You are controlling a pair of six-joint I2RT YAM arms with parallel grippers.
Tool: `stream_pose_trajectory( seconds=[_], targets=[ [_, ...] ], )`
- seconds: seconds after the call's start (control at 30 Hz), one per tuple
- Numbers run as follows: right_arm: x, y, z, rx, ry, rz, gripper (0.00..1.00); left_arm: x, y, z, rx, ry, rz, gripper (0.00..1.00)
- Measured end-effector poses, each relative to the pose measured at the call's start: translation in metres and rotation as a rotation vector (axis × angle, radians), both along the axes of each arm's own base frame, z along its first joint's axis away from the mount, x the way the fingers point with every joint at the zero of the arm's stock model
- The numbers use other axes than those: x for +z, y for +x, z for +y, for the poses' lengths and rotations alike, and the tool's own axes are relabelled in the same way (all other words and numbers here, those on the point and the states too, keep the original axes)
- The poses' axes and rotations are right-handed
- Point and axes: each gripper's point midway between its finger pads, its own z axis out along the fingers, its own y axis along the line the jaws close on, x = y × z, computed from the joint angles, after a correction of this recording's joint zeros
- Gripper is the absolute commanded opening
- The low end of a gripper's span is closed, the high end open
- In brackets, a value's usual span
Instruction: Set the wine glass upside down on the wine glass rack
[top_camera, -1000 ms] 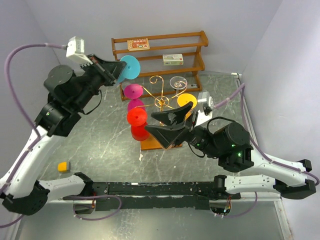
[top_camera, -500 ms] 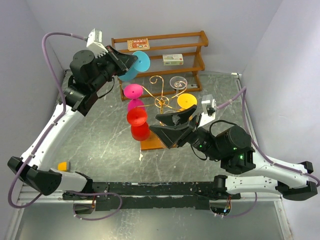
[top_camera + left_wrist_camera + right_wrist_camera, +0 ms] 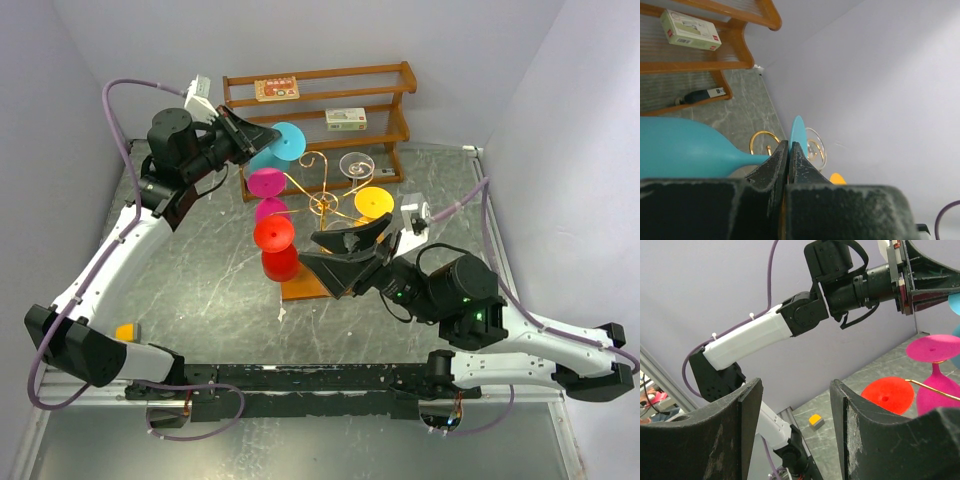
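Note:
My left gripper (image 3: pixel 258 140) is shut on the stem of a teal wine glass (image 3: pixel 287 141), held upside down above the back left of the wine glass rack (image 3: pixel 322 200), a gold wire stand. In the left wrist view the teal bowl (image 3: pixel 685 150) lies left of the closed fingers (image 3: pixel 775 165), the foot (image 3: pixel 799 131) just past them, and a gold curl (image 3: pixel 763 140) sits behind. Pink (image 3: pixel 267 183), red (image 3: pixel 274 234), yellow (image 3: pixel 373 202) and clear (image 3: pixel 357 164) glasses hang on the rack. My right gripper (image 3: pixel 345 255) stands open and empty beside the rack's front.
A brown wooden shelf (image 3: pixel 320 100) with small boxes stands against the back wall behind the rack. A small orange block (image 3: pixel 126 331) lies on the table at the near left. In the right wrist view the left arm (image 3: pixel 755 335) crosses overhead.
The left arm has carried the teal glass rightward and down, closer to the rack's top. The right arm has barely shifted.

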Motion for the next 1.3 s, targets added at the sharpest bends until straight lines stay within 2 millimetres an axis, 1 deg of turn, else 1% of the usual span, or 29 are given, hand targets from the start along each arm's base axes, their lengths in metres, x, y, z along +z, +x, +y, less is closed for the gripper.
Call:
stream_pose_trajectory(
  seconds=[0.2,0.4,0.7,0.9,1.07,1.3],
  targets=[
    [-0.006,0.001,0.002,-0.003,-0.005,0.006,0.56,0.000,-0.007,-0.005,-0.055,-0.011,0.012,0.07],
    [-0.009,0.002,0.006,-0.002,-0.015,0.008,0.56,-0.005,-0.013,-0.008,-0.086,-0.005,0.034,0.07],
    [-0.009,0.002,0.008,-0.002,-0.012,0.007,0.56,-0.010,-0.022,-0.016,-0.163,-0.009,0.075,0.07],
    [-0.001,0.001,0.005,0.000,0.018,0.000,0.56,-0.019,-0.024,-0.024,-0.218,-0.007,0.108,0.07],
    [0.004,0.000,0.000,0.002,0.041,-0.007,0.56,-0.023,-0.026,-0.029,-0.264,-0.016,0.127,0.07],
    [-0.005,0.000,0.001,0.002,0.028,-0.003,0.56,-0.026,-0.025,-0.039,-0.327,-0.027,0.143,0.07]
  ],
)
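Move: The stem of the upside-down blue wine glass is in my left hand, and the rack's free back hook, a gold curl, lies about 7 cm to this hand's right, 3 cm back and 3 cm lower. The hanging pink glass sits some 8 cm back, 2 cm left and 8 cm lower; the hanging clear glass is some 16 cm right, 4 cm back and 8 cm down. From my right hand the hook is about 22 cm ahead, 1 cm left and 7 cm below. I keep the blue glass's stem pinched, foot up, and ease it towards the free gold curl with my left hand: first back about 2 cm, then mostly right and down, some 4 cm right and 2.5 cm down in all. Meanwhile the hand swings about 20 degrees clockwise and its fingertips dip slightly. ##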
